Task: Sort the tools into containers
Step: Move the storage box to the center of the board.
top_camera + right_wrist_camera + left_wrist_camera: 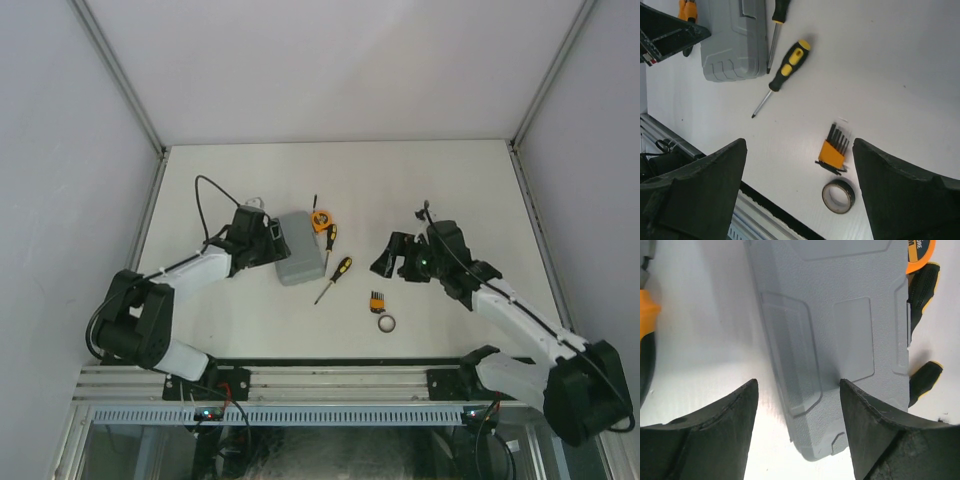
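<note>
The grey case (297, 258) lies shut on the white table, its lid (840, 315) filling the left wrist view. My left gripper (272, 240) (797, 385) hangs open over the case's near left corner, one finger above the lid and the other above bare table. Orange-handled pliers (647, 320) lie left of the case. The orange tape measure (320, 220) and two screwdrivers (328, 240) (335, 277) lie on its right. My right gripper (395, 262) (799, 145) is open above the table, with nothing between its fingers. Below it lie the bit set (832, 150) and the dark ring (838, 196).
An aluminium rail (320, 385) runs along the table's near edge, and it shows in the right wrist view (670, 145) too. Enclosure walls stand at the left, right and back. The left gripper's black body (665, 30) shows beside the case in the right wrist view.
</note>
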Controlling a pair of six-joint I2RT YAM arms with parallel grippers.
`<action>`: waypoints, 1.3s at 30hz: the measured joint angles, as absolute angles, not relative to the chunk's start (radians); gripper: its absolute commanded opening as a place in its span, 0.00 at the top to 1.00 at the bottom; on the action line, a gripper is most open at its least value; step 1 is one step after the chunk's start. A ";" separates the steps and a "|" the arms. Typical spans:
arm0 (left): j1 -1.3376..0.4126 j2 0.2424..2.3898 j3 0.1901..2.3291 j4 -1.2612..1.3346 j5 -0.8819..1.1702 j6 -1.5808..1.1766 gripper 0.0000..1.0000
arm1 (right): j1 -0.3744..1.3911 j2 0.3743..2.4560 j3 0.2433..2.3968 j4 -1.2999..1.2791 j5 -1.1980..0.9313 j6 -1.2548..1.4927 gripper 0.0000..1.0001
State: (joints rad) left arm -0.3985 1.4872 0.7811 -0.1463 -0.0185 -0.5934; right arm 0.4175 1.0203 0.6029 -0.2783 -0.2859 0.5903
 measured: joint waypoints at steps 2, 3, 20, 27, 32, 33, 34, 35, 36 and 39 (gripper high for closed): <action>-0.397 1.462 0.781 -0.177 -0.032 -0.595 0.29 | 0.441 1.093 0.632 -0.238 -0.282 0.594 0.20; -0.397 1.451 0.781 -0.185 -0.036 -0.595 0.29 | 0.454 1.134 0.653 -0.212 -0.282 0.596 0.21; -0.340 1.392 0.659 -0.054 0.038 -0.658 0.27 | 0.543 1.763 1.073 0.064 -0.360 0.600 0.39; -0.333 1.396 0.647 0.015 0.057 -0.686 0.27 | 0.569 1.927 1.221 0.048 -0.395 0.599 0.43; -0.317 1.420 0.647 0.043 0.057 -0.698 0.27 | 0.572 1.997 1.312 0.032 -0.410 0.599 0.44; -0.315 1.426 0.647 0.044 0.056 -0.698 0.27 | 0.572 2.014 1.332 0.030 -0.411 0.599 0.45; -0.313 1.431 0.647 0.044 0.056 -0.698 0.27 | 0.572 2.027 1.345 0.025 -0.411 0.598 0.45; -0.311 1.434 0.647 0.044 0.056 -0.699 0.28 | 0.572 2.040 1.357 0.019 -0.411 0.598 0.45; -0.310 1.438 0.647 0.044 0.056 -0.699 0.28 | 0.572 2.051 1.365 0.012 -0.411 0.598 0.46; -0.309 1.444 0.647 0.044 0.056 -0.698 0.28 | 0.572 2.072 1.371 -0.007 -0.411 0.598 0.47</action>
State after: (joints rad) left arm -0.3088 1.4437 0.6468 0.0444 0.0563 -0.6979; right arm 0.5720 2.0724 1.3708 -0.0071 -0.4110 0.5983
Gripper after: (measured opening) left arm 0.723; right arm 0.542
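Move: The storage box, turned slightly counter-clockwise, has its middle about 11 cm ahead of the right hand, 22 cm to its left and 9 cm below. Near its far right side the tape measure lies some 17 cm ahead and 16 cm left of this hand; the near screwdriver lies 4 cm ahead and 12 cm left, the far screwdriver 11 cm ahead and 14 cm left. From the left hand, the box's middle is about 2 cm ahead, 5 cm right and 3 cm below. The left fingers start and finish across the box's left edge, one of them over its lid, rising about 2 cm and settling back with a slight roll. Meanwhile the right hand sweeps left and forward, roughly 23 cm in all, to the box's right edge beside the tape measure, sinking some 6 cm over the later part and turning about 15 degrees counter-clockwise. Its fingers close partway and end astride that edge; whether they touch can't be seen. ##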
